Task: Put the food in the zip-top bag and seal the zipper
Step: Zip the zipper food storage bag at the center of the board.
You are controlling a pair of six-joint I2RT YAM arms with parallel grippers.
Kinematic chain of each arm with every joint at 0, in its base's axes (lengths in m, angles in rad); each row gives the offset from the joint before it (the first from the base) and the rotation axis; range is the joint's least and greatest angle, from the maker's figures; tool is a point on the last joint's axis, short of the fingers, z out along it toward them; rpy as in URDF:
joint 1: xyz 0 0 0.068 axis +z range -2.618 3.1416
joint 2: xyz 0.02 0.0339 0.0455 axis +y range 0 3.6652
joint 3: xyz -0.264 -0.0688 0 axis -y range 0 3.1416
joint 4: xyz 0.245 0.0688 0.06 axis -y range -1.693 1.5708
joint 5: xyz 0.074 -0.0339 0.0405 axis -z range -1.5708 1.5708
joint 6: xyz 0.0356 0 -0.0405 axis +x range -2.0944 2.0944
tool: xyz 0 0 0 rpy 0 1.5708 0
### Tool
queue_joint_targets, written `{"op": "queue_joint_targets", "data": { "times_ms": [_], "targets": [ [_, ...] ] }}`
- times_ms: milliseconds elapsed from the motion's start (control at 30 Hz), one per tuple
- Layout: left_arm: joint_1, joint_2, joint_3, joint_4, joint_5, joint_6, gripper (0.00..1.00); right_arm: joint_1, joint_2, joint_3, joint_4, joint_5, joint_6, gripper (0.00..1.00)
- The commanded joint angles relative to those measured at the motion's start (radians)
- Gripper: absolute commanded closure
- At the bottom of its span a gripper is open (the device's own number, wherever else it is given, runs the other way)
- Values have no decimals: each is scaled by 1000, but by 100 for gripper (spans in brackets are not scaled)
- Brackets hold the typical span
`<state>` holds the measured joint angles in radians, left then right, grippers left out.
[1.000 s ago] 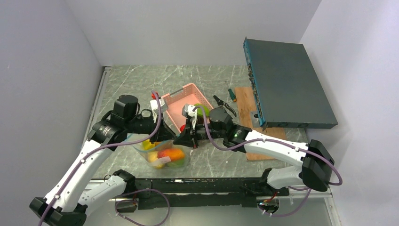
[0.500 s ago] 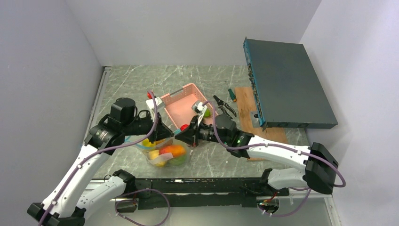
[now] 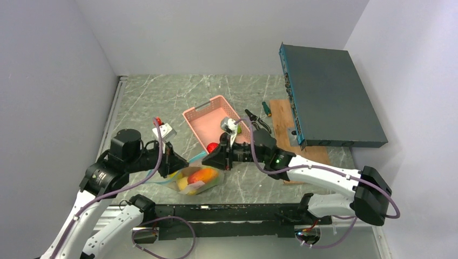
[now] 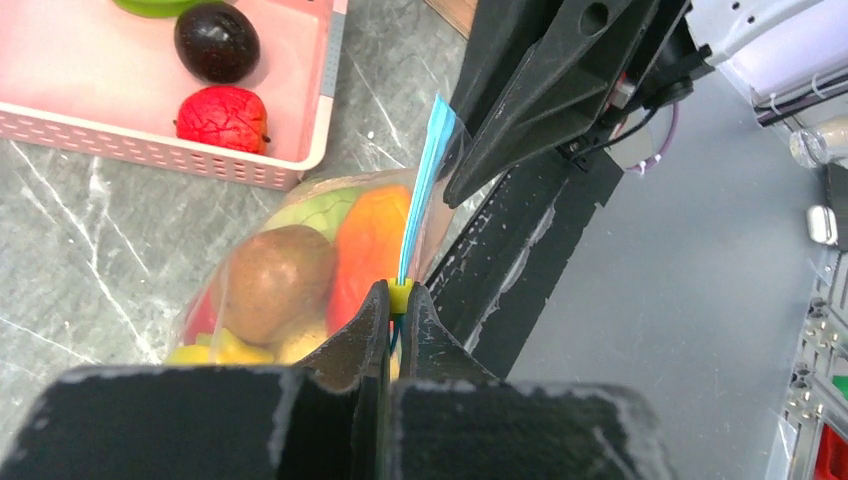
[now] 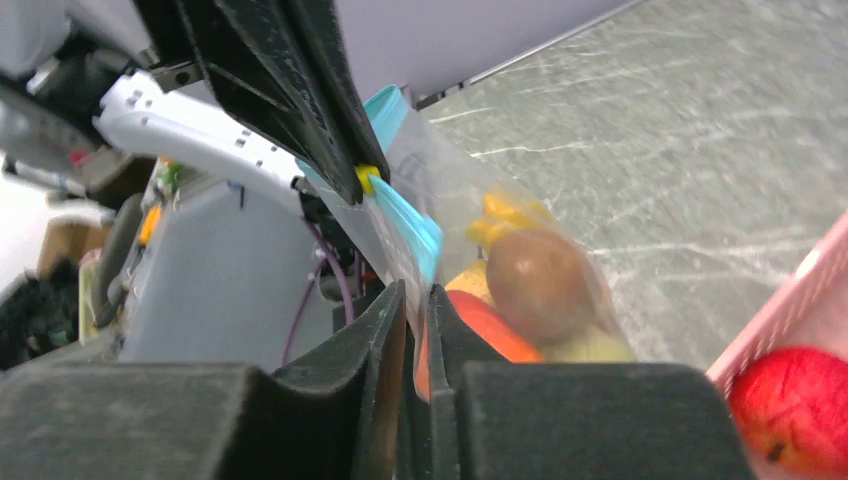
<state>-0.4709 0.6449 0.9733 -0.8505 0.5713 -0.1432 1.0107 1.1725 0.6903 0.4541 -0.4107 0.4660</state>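
The zip-top bag (image 3: 197,178) lies near the table's front edge, with orange, brown, yellow and green food (image 4: 370,240) inside it. Its teal zipper (image 4: 422,190) stands on edge between the two grippers. My left gripper (image 4: 400,300) is shut on the zipper at its small yellow slider (image 5: 367,177). My right gripper (image 5: 418,300) is slightly open and opening on the bag's mouth edge at the other end, seen in the top view just right of the bag (image 3: 208,161). More food stays in the pink basket (image 3: 202,121): a red piece (image 4: 223,117) and a dark purple one (image 4: 216,40).
A large dark grey flat box (image 3: 329,97) leans at the right over a wooden board (image 3: 281,118). Pliers and a screwdriver (image 3: 259,118) lie between the basket and the board. The black rail of the arm bases (image 3: 243,213) runs just in front of the bag.
The left arm has drawn back to the left, its gripper moving along the zipper away from the right gripper. The bag now sits lower and a little further right.
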Motion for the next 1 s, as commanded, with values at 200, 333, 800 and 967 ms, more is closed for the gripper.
{"op": "queue_joint_targets", "data": {
  "times_ms": [200, 333, 800, 967],
  "targets": [
    [2, 6, 2, 14, 105, 4, 100, -20, 230, 480, -572, -513, -440, 58],
    [2, 24, 9, 14, 110, 2, 100, -21, 317, 586, -710, -594, -524, 61],
    [2, 27, 13, 4, 145, 22, 100, -20, 363, 693, -857, -418, -645, 48],
    [2, 30, 20, -1, 145, 28, 100, -21, 428, 774, -943, -496, -679, 52]
  ]
}}
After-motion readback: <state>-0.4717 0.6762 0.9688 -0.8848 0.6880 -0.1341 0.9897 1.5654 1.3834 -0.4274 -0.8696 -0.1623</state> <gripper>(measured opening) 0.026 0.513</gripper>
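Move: The yellow slider is about 5 cm to the right hand's left, level with it in depth and roughly 1 cm higher. The left hand already pinches it. From the right hand, the orange mango in the bag lies about 2 cm left and 9 cm down. The red pomegranate in the basket is some 9 cm ahead, 1 cm right and 12 cm down. Right fingers open off the zip edge, swing about 30 degrees counter-clockwise and shift some 3 cm left, nearing the slider. ##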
